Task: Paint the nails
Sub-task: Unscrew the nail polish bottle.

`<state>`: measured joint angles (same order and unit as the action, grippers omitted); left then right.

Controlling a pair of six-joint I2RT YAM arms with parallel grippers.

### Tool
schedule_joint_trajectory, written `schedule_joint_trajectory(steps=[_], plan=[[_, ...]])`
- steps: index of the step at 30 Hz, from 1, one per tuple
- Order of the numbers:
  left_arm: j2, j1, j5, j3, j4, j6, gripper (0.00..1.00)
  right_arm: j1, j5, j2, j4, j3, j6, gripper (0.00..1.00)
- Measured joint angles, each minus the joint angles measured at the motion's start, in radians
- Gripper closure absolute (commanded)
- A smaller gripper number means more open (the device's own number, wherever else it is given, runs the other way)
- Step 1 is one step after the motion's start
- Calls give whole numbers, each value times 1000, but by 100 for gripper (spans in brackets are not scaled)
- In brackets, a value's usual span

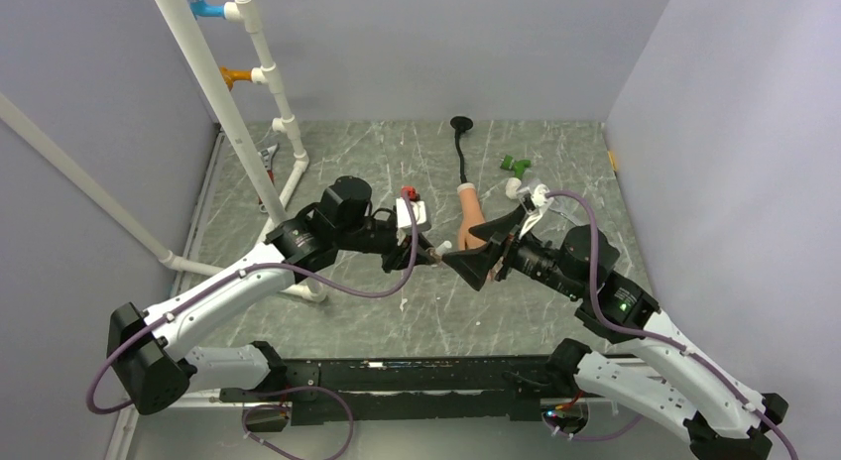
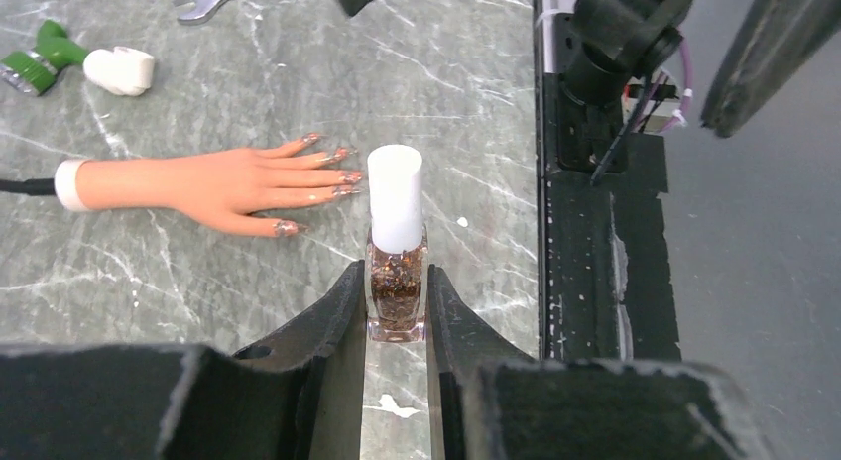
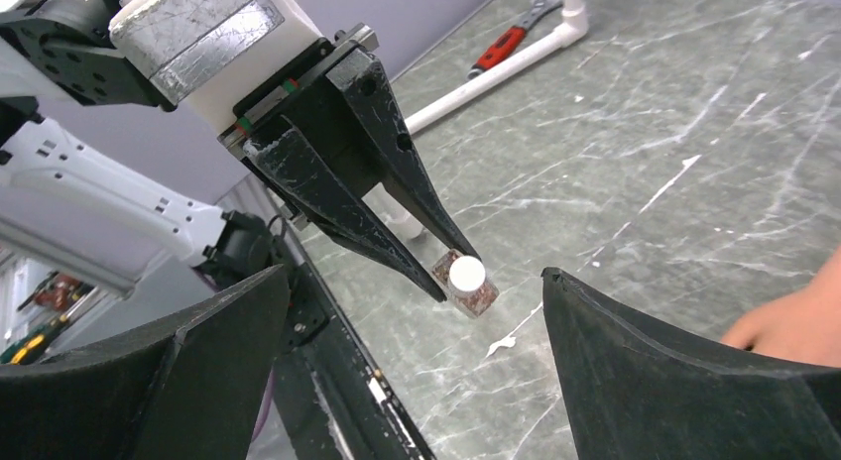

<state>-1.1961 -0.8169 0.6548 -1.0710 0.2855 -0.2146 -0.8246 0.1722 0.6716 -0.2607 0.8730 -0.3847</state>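
Note:
A peach mannequin hand [image 2: 198,182] with a white cuff lies flat on the table, its glittery nails [image 2: 337,172] pointing at a small bottle [image 2: 397,282]. The bottle holds brown glitter polish under a white cap [image 2: 395,197]. My left gripper [image 2: 397,316] is shut on the bottle's glass body, high above the table. In the right wrist view the bottle [image 3: 468,282] shows cap-on between the left fingers. My right gripper [image 3: 415,274] stands wide open, facing the cap and apart from it. The hand [image 1: 470,222] lies between both grippers in the top view.
A green and white object [image 2: 60,63] lies beyond the cuff. A black cable with a round disc [image 1: 461,143] runs to the wrist. A white pipe frame [image 1: 268,103] stands at the left, a wrench [image 1: 268,161] beside it. A black rail [image 1: 417,376] lines the near edge.

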Motion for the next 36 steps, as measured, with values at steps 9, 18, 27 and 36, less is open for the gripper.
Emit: schedule_joint_trajectory(steps=[9,18,27,36], plan=[[-13,0,-78,2,-70,75,100,0,-140,-7,20,-21,15,12],[21,0,-61,13,-145,156,100,0,-131,48,167,-69,35,31],[55,0,-37,24,-191,187,100,0,-93,74,287,-105,35,38],[55,0,-23,24,-201,198,100,0,-12,101,348,-131,35,76]])
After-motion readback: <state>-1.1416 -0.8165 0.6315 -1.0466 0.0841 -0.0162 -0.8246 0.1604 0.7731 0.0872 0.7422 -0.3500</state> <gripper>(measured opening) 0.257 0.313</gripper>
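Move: The left gripper still grips the nail polish bottle's body, its white cap standing about 3 cm above and 2 cm to the right of the hand point. From the right gripper, wide open, the cap lies some 3 cm ahead, 3 cm to the left and 5 cm lower. The rubber hand lies on the table about 14 cm ahead, 10 cm right and 22 cm below the left gripper; the green-and-white fitting is some 29 cm ahead and 19 cm right of that gripper, equally low. Raise the bottle about 5 cm with the left gripper, after nudging it forward 1.5 cm and easing it back again, tipping the fingers up some 10 degrees and keeping the grip. Swing the right gripper slightly right and forward, then left to the white cap, closing its wide-open fingers most of the way around it. ##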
